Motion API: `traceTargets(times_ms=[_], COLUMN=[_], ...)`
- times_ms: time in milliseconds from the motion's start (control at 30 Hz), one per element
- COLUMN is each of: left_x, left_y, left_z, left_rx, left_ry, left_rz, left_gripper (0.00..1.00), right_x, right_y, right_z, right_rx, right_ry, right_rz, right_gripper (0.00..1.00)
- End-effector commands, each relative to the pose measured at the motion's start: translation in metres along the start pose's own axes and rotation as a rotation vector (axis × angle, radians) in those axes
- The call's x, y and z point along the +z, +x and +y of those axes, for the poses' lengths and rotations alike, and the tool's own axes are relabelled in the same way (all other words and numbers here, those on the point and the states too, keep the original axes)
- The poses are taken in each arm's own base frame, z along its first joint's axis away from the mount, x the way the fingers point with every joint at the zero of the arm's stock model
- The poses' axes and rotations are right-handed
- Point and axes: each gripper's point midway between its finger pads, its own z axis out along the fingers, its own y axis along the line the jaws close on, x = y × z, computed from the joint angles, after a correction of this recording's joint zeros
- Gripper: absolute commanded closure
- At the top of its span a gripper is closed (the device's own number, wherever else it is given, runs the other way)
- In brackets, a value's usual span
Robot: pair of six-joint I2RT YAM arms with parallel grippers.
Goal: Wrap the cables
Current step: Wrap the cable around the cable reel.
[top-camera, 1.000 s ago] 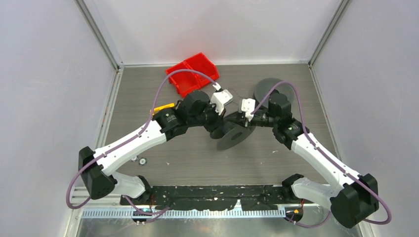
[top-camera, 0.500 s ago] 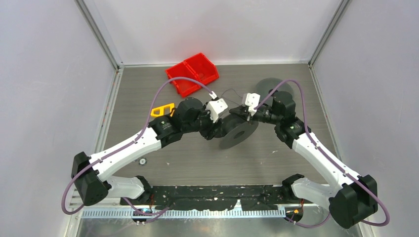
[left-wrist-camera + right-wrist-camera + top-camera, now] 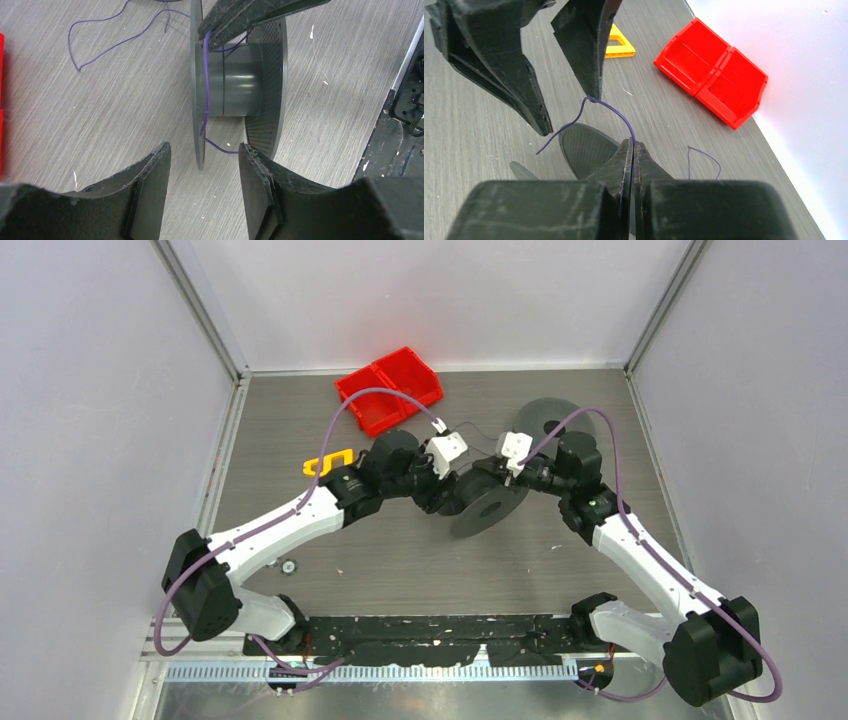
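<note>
The cable is a thin purple wire (image 3: 206,95) running over the hub of a dark grey spool (image 3: 240,85) that stands on its rim. Its loose end (image 3: 222,147) reaches the inner face of one finger of my left gripper (image 3: 205,160). That gripper is open just in front of the spool, with one flange edge between its tips. My right gripper (image 3: 633,145) is shut on the cable (image 3: 616,112) above the spool (image 3: 584,147). From above, the spool (image 3: 490,502) sits between the left gripper (image 3: 447,485) and right gripper (image 3: 500,472). More cable (image 3: 100,47) trails over the table.
A second dark spool (image 3: 545,420) lies flat at the back right. A pair of red bins (image 3: 390,390) sits at the back middle, and a yellow triangular piece (image 3: 330,462) lies beside my left arm. A black strip (image 3: 430,640) runs along the near edge.
My left gripper has gone from shut to open. My right gripper and the spool have shifted a little to the right and back.
</note>
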Motion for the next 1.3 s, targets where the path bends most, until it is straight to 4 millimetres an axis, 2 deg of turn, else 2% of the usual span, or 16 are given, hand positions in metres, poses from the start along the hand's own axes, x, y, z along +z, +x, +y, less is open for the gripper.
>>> traceTargets(times_ms=[0,167,367,600,767,1000,1167,1267], left_x=[0.012,0.027,0.046,0.058,0.065,0.076,0.078,0.079], left_y=[-0.016,-0.015,-0.019,-0.02,-0.02,-0.014,-0.01,-0.009], left_z=[0.001,0.006,0.012,0.014,0.018,0.016,0.014,0.014], left_rx=[0.038,0.042,0.04,0.022,0.021,-0.01,-0.018,-0.02], left_ry=[0.024,0.02,0.019,0.03,0.026,0.048,0.057,0.058], left_rz=[-0.07,-0.062,-0.073,-0.093,-0.09,-0.078,-0.076,-0.073], left_gripper=[0.47,0.5,0.54,0.58,0.67,0.74,0.75,0.7], right_x=[-0.006,-0.008,-0.012,-0.015,-0.018,-0.022,-0.025,-0.026], right_y=[-0.011,0.005,0.009,0.026,0.032,0.037,0.033,0.035], right_z=[-0.016,-0.018,-0.025,-0.026,-0.028,-0.031,-0.034,-0.035], right_rx=[-0.046,-0.027,-0.023,0.007,0.022,0.031,0.023,0.014], right_ry=[0.06,0.081,0.112,0.127,0.147,0.173,0.189,0.19], right_rz=[-0.058,-0.035,-0.037,-0.012,-0.01,-0.006,-0.012,0.004], right_gripper=[0.95,0.95,0.95,0.95,0.94,0.95,0.95,0.95])
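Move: The cable's free end hangs some 4 cm below the open left gripper, about 1 cm back and 1 cm to its right. The reel, standing on its rims, has its middle roughly 8 cm to the left hand's right, 1 cm ahead and 7 cm down; the right gripper's tips are about 7 cm right, 4 cm ahead and 1 cm down. From the right hand, the cable end is about 6 cm left, 5 cm back and 3 cm lower. Bring the left gripper down about 5 cm, while carrying it some 4 cm to the right and as far forward, so its fingers straddle the reel's outer flange and the cable end, and narrow them to about half their gap without shutting. Keep the cable pinched in the right gripper and draw that hand about 4 cm right, with a little forward and down, turning it some 10 degrees clockwise. ##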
